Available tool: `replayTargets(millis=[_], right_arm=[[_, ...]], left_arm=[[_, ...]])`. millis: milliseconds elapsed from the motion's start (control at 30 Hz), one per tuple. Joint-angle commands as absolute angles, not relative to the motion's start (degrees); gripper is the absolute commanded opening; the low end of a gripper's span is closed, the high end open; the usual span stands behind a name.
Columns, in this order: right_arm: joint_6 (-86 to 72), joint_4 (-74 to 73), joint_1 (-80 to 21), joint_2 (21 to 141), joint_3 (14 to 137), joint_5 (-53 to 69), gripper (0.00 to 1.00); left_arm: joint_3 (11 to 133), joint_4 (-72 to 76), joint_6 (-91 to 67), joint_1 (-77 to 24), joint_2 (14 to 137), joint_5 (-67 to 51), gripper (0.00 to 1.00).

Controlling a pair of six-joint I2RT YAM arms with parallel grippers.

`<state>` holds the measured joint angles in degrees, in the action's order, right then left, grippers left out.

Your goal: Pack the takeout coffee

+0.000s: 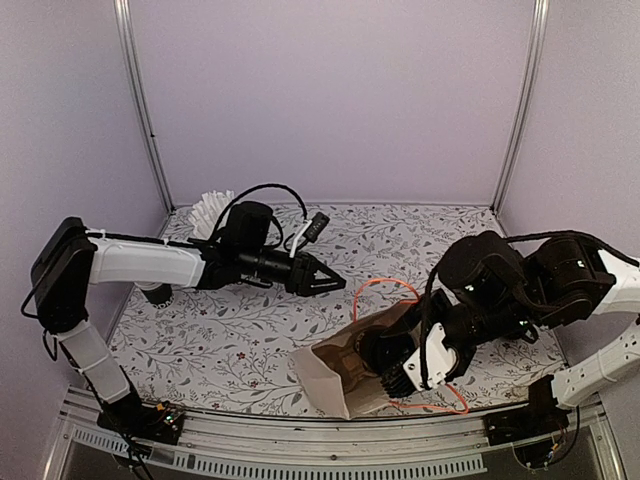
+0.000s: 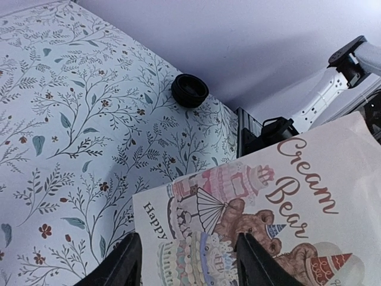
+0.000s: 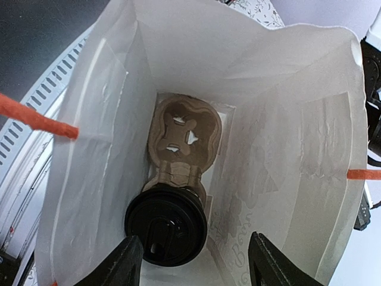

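The takeout coffee, a black cup under a round black lid, sits in the near slot of a brown cardboard carrier deep inside the white paper bag. The bag stands upright near the table's front edge and shows its "Cream Bear" print in the left wrist view. My right gripper is open at the bag's mouth, its fingers either side of the lid without touching it; from above it shows at the opening. My left gripper is open and empty behind and to the left of the bag.
Orange handles loop out from the bag's mouth. A white straw holder stands at the back left. A black cup stack shows under the left arm. A low round black object sits near the table's corner by the frame.
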<state>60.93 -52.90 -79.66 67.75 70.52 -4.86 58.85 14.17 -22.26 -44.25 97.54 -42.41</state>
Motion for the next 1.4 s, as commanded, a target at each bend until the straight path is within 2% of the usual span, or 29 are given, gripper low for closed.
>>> replayTargets(millis=[0, 533, 1367], right_arm=[[62.7, -49.3, -77.7, 68.8, 71.1, -5.7, 0.64], [65.4, -44.6, -72.3, 73.1, 73.0, -5.0, 0.64], [67.6, -44.4, -63.2, 84.7, 86.3, -1.8, 0.64]], left_arm=[[56.9, 12.2, -20.9, -42.7, 94.1, -39.2, 0.56], [52.5, 10.8, -20.7, -40.8, 89.5, -35.3, 0.57], [42.5, 10.3, -21.0, -37.6, 78.7, -32.0, 0.57]])
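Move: The bag leans back towards the robot, open side up. The right gripper is already inside its mouth, open, with the bag's middle about 5 cm to its left and 10 cm below, straight level fore and aft. From this hand, the lidded coffee cup is some 4 cm left and 17 cm down, and the carrier's empty half about 11 cm left and 21 cm down. From the left hand, the bag's middle lies roughly 13 cm back, 6 cm right and 5 cm below. Reaching into the bag and seeming to bear on the inside of its far wall, the open right gripper pushes the bag forward, about 12 cm, and some 5 cm to the left, turning about 10 degrees clockwise. The left hand, open and empty beyond the bag, shifts about 8 cm left and swings a little counter-clockwise. ##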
